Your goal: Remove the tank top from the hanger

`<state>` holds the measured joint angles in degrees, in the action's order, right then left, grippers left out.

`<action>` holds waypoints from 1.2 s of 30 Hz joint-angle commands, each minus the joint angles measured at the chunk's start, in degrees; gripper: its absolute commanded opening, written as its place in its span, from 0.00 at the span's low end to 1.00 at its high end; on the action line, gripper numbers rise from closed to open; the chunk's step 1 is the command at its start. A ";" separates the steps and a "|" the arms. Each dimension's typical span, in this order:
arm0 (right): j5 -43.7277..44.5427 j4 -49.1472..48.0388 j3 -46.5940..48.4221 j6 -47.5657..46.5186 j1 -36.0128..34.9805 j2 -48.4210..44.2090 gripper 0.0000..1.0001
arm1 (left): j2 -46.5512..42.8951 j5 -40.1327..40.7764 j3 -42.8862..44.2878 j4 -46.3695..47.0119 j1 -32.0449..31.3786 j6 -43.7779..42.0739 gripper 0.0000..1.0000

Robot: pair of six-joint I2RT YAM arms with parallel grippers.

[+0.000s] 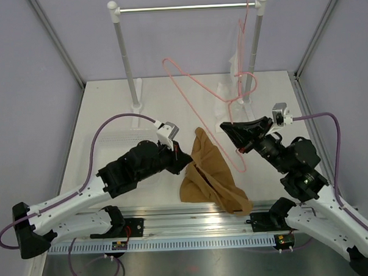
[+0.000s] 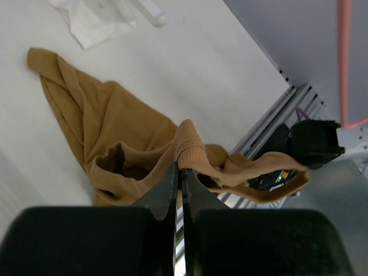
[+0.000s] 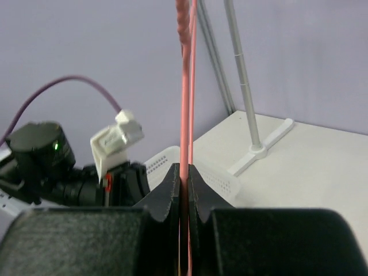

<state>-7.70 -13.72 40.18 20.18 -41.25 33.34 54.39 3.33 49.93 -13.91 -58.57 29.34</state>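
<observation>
The tan tank top [image 1: 207, 177] lies crumpled on the white table near the front rail, one ribbed edge lifted. My left gripper [image 1: 186, 160] is shut on that edge; in the left wrist view the cloth [image 2: 115, 144] bunches over the closed gripper [image 2: 180, 168]. My right gripper [image 1: 228, 126] is shut on the pink wire hanger [image 1: 194, 92], held tilted above the table. The wire [image 3: 186, 86] runs straight up out of the right gripper [image 3: 185, 168]. The hanger's low corner [image 1: 241, 169] sits just right of the cloth, and the wire looks bare.
A clothes rack [image 1: 187, 7] stands at the back with a second pink hanger [image 1: 247, 22] and a white garment [image 1: 234, 65] on its right end. A white perforated basket [image 1: 126, 140] sits behind the left arm. The rack foot [image 3: 261, 149] is near the right gripper.
</observation>
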 commanded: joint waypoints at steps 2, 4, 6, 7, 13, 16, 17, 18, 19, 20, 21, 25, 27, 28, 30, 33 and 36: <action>11.29 7.15 14.18 -1.98 -0.14 6.10 0.00 | -1.22 3.77 -2.73 -2.58 -0.58 0.62 0.00; 15.42 21.54 23.16 -2.95 -0.14 10.59 0.00 | -1.30 7.29 -3.52 -5.32 -0.58 1.15 0.03; 18.67 27.22 27.73 -2.52 -0.14 13.83 0.00 | -1.74 8.35 -3.88 -6.21 -0.58 1.51 0.22; 22.52 31.51 28.97 -2.26 -0.14 14.99 0.00 | -2.44 8.36 -3.79 -6.56 -0.58 1.59 0.36; 33.10 43.23 41.63 -4.45 -0.14 26.76 0.00 | -3.50 9.50 2.79 -12.79 -0.58 0.19 0.81; 37.65 45.52 48.57 -6.73 -0.14 33.26 0.00 | -4.55 10.38 6.66 -16.04 -0.67 -0.34 0.99; 38.63 45.97 52.50 -8.30 -0.14 35.11 0.00 | -5.69 10.55 7.37 -16.84 -0.67 -0.34 0.99; 40.38 46.41 54.45 -9.02 -0.14 38.52 0.00 | -6.13 10.73 8.59 -17.46 -0.67 -0.51 0.99; 40.49 46.06 56.13 -10.41 0.03 40.12 0.00 | -6.75 10.99 9.12 -19.21 -0.67 -0.51 0.99; 40.57 45.80 59.28 -11.12 0.30 41.61 0.00 | -7.36 11.25 9.74 -20.44 -0.67 -0.78 0.99; 40.05 45.88 61.31 -11.31 0.99 44.93 0.00 | -7.89 12.47 10.53 -22.11 -0.67 -1.21 0.99; 33.03 49.57 72.21 -11.22 6.79 53.65 0.00 | -8.95 20.12 14.66 -33.25 -0.67 -3.15 0.99; 30.92 49.84 77.57 -12.01 8.64 58.21 0.00 | -10.35 24.06 14.67 -35.30 -0.67 -4.55 0.99; 29.95 50.80 79.50 -12.27 9.17 59.89 0.00 | -11.05 24.78 14.32 -36.18 -0.67 -5.08 0.99; 26.71 54.12 86.71 -11.84 11.45 65.32 0.00 | -12.37 27.24 12.21 -35.92 -0.67 -6.14 0.99; 26.77 55.46 94.45 -13.06 12.51 71.83 0.00 | -14.05 28.74 9.40 -34.43 -0.59 -6.31 0.99; 27.04 57.04 101.74 -14.64 12.87 78.00 0.00 | -13.35 29.88 9.22 -35.57 -0.58 -5.96 0.99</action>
<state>21.10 41.04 135.09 8.21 -28.60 106.59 40.53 28.91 59.66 -49.34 -59.02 24.58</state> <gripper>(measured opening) 0.091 0.988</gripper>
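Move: From the right gripper, which holds the empty hanger, the free stretch of rail lies about 32 cm straight ahead and 18 cm higher. The white garment hangs about 31 cm ahead and 7 cm to the right, and the tank top lies some 34 cm below, roughly 3 cm left. From the left gripper, pinching one end of the tank top, its middle is about 11 cm right, 3 cm ahead and 16 cm down; the basket is about 28 cm left, 10 cm ahead. Carry the hanger forward to the rail with the right gripper, about 29 cm and ending 5 cm higher, turning the wrist clockwise some 40 degrees and keeping the fingers shut on it. Meanwhile lower the left gripper some 6 cm, open it wide to let go of the tank top, then lift and draw it left towards the basket. ##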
